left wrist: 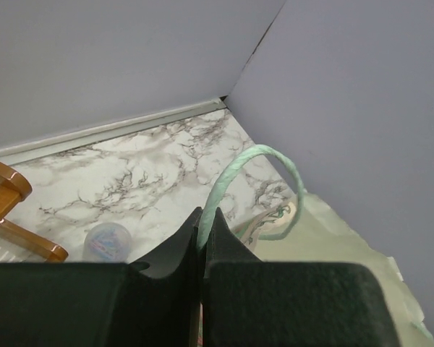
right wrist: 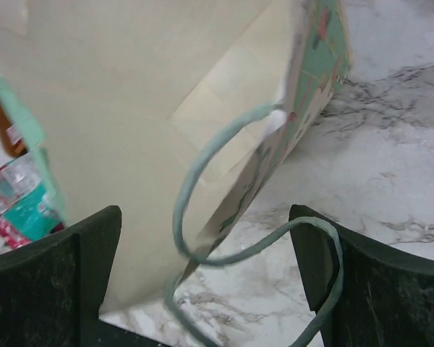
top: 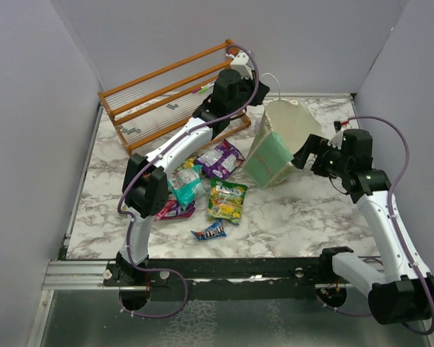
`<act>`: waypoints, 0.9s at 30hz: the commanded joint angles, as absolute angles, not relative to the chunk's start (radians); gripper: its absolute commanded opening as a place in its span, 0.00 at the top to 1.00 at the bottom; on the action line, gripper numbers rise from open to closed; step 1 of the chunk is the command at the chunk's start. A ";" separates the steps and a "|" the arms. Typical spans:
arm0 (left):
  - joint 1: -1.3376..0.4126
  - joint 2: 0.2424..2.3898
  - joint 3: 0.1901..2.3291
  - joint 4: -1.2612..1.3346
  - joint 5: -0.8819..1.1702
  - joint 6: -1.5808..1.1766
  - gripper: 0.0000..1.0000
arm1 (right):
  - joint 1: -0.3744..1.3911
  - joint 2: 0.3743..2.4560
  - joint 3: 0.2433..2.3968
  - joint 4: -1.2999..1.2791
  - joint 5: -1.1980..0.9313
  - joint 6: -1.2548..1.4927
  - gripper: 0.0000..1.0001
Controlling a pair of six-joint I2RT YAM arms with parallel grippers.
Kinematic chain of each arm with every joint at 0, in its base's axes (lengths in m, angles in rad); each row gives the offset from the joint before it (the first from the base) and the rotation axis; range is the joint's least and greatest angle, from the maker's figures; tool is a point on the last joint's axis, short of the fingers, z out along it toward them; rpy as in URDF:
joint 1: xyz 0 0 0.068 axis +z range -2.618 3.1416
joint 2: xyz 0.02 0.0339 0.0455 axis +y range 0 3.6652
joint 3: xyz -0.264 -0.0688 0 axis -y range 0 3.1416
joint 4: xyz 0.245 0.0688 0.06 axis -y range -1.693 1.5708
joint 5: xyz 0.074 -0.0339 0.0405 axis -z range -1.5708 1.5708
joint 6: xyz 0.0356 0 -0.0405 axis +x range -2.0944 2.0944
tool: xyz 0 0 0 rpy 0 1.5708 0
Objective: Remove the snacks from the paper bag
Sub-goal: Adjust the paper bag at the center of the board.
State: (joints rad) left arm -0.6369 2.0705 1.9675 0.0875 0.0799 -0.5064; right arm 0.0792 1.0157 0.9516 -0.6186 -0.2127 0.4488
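Note:
The mint-green paper bag (top: 278, 141) stands tilted at the back right, its cream inside showing. My left gripper (top: 257, 94) is shut on one string handle (left wrist: 257, 188) above the bag's (left wrist: 340, 253) rim. To the bag's right, my right gripper (top: 304, 155) is open at the mouth; the other handle (right wrist: 202, 217) loops between its jaws and over the right finger. The snacks lie left of the bag: a purple packet (top: 220, 159), a teal one (top: 184, 184), a green-yellow one (top: 227, 200), a pink-red one (top: 175, 210) and a dark blue bar (top: 210, 231).
A wooden rack (top: 166, 94) leans at the back left, with small white tags near it. A small grey cup (left wrist: 108, 241) sits beside the rack's end. Grey walls close the table on three sides, near the bag at the back right corner.

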 commanded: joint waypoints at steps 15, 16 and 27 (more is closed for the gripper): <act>-0.591 2.142 2.147 0.110 0.125 -0.445 1.00 | 0.080 0.871 1.066 -1.123 -0.455 0.369 0.01; -0.583 2.143 2.160 0.108 0.119 -0.444 1.00 | 0.080 0.866 1.053 -1.126 -0.449 0.363 0.01; -0.534 2.146 2.264 0.080 0.125 -0.507 1.00 | 0.081 0.972 0.835 -0.933 -0.756 0.323 0.01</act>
State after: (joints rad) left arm -0.5541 2.1452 2.2013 0.0681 0.1314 -0.4850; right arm 0.0792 0.9119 0.9081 -1.0008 -0.5484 0.3496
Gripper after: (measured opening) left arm 0.013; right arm 0.994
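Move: The shut left fingers hold the paper bag by its far handle. The bag's middle is some 6 cm back, 5 cm right and 15 cm below that hand; the clear cup is about 8 cm ahead and 4 cm right, 30 cm lower. From the wide-open right hand, the bag is roughly 6 cm ahead, 7 cm left and 2 cm lower, and the yellow-green snack packet 20 cm left, 2 cm back and 19 cm below. Still pinching the far handle, the left fingers draw the bag upward by about 6 cm, with smaller shifts forward and left. The right hand, its fingers wide open around the loose near handle, backs away from the bag by some 11 cm and drifts left, first rising, then sinking past its starting height while tipping down and turning counter-clockwise. ##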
